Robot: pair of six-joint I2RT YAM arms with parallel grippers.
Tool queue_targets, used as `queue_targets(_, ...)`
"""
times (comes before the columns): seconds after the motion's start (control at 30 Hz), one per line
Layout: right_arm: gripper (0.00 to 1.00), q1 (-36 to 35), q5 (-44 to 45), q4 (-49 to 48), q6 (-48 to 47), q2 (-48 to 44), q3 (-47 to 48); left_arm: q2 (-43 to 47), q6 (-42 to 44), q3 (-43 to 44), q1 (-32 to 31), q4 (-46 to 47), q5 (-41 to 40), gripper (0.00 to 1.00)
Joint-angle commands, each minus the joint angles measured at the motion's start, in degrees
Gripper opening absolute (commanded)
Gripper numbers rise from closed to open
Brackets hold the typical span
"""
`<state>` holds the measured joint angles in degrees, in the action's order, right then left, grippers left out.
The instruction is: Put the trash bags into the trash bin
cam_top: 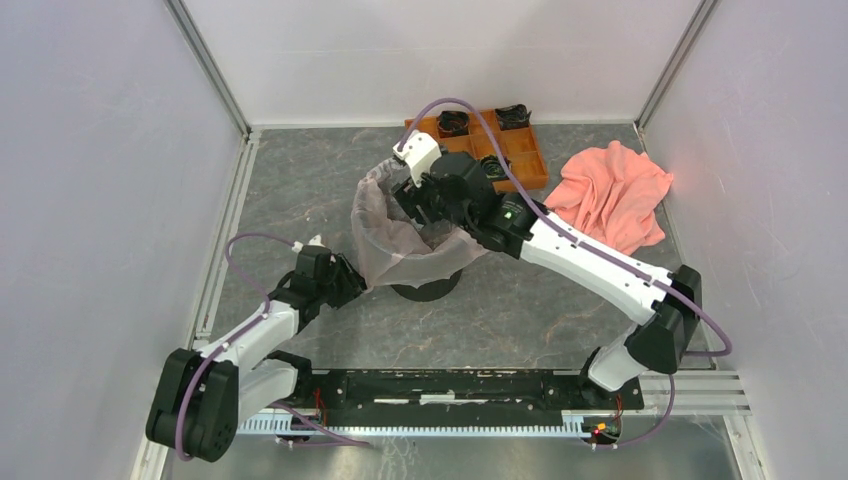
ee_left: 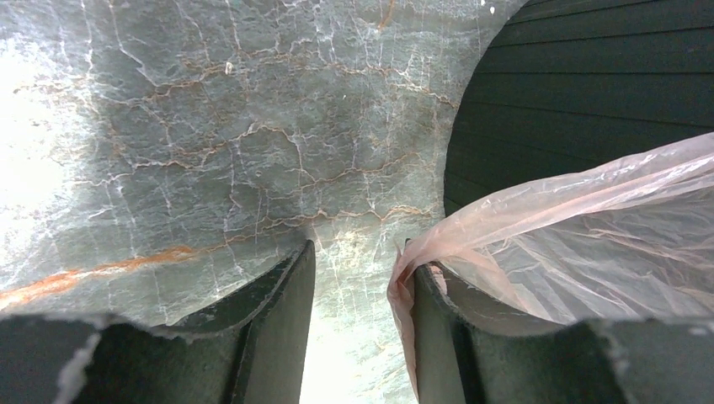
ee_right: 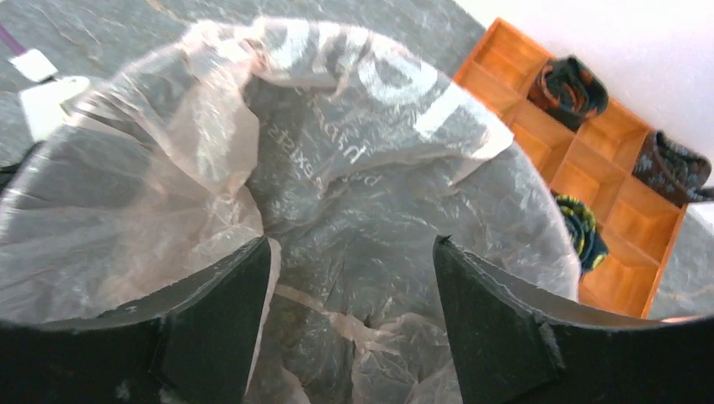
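The pale pink translucent trash bag point(cam_top: 385, 235) lies spread over the mouth of the black trash bin point(cam_top: 425, 288), and only the bin's base shows below it. My left gripper point(cam_top: 352, 282) is at the bag's lower left edge. In the left wrist view that gripper point(ee_left: 358, 248) stands open with bare table in the gap, and a fold of the bag point(ee_left: 572, 244) hangs hooked over its right finger beside the bin's wall point(ee_left: 589, 84). My right gripper point(cam_top: 410, 200) hovers over the bin's mouth. It is open point(ee_right: 352, 240), with the crumpled bag point(ee_right: 362, 168) lining the inside below and nothing between the fingers.
An orange compartment tray point(cam_top: 520, 150) with dark rolled items stands just behind the bin, also seen in the right wrist view point(ee_right: 589, 168). A salmon-pink cloth point(cam_top: 612, 195) lies at the back right. White walls close in the table on three sides.
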<state>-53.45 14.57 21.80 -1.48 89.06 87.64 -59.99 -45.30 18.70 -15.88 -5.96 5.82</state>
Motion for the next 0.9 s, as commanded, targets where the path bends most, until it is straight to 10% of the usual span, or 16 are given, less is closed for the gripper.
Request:
queue_targets(0.0, 0.73, 0.22, 3.63, 2.84, -1.28, 3.06, -1.63, 1.78, 2.63, 1.19, 0.06, -1.07, -1.63, 0.51)
queue_targets(0.33, 0.39, 0.03, -4.32, 9.44, -1.16, 17.01, 5.16, 3.70, 2.19, 1.03, 0.05, -2.29, -1.56, 0.51)
queue_targets(0.87, 0.34, 0.11, -11.61, 2.44, 3.66, 24.30, 3.98, 6.76, 2.13, 1.30, 0.06, -4.72, -2.28, 0.52)
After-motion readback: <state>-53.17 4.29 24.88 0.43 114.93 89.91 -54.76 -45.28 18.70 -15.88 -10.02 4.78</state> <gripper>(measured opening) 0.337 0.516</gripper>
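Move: The right gripper hangs over the mouth of the trash bag lining the bin. The middle of the bag inside the bin is about 17 cm below it and some 2 cm to its right, level with it front to back. The wooden tray lies about 22 cm ahead, 14 cm to its right and 29 cm lower. From the left gripper, low beside the bin with the bag's rim over one finger, the bag's middle is roughly 10 cm ahead, 13 cm right and 10 cm higher. Plunge the right gripper about 20 cm down through the bag's mouth into the lined bin, drifting some 5 cm left on the way towards the bag's left wall, and tip the fingers nearly 30 degrees further down while closing them from wide to about a third open. Keep the left gripper half open with the bag's rim still hooked over one finger, letting it rise about 1 cm. ##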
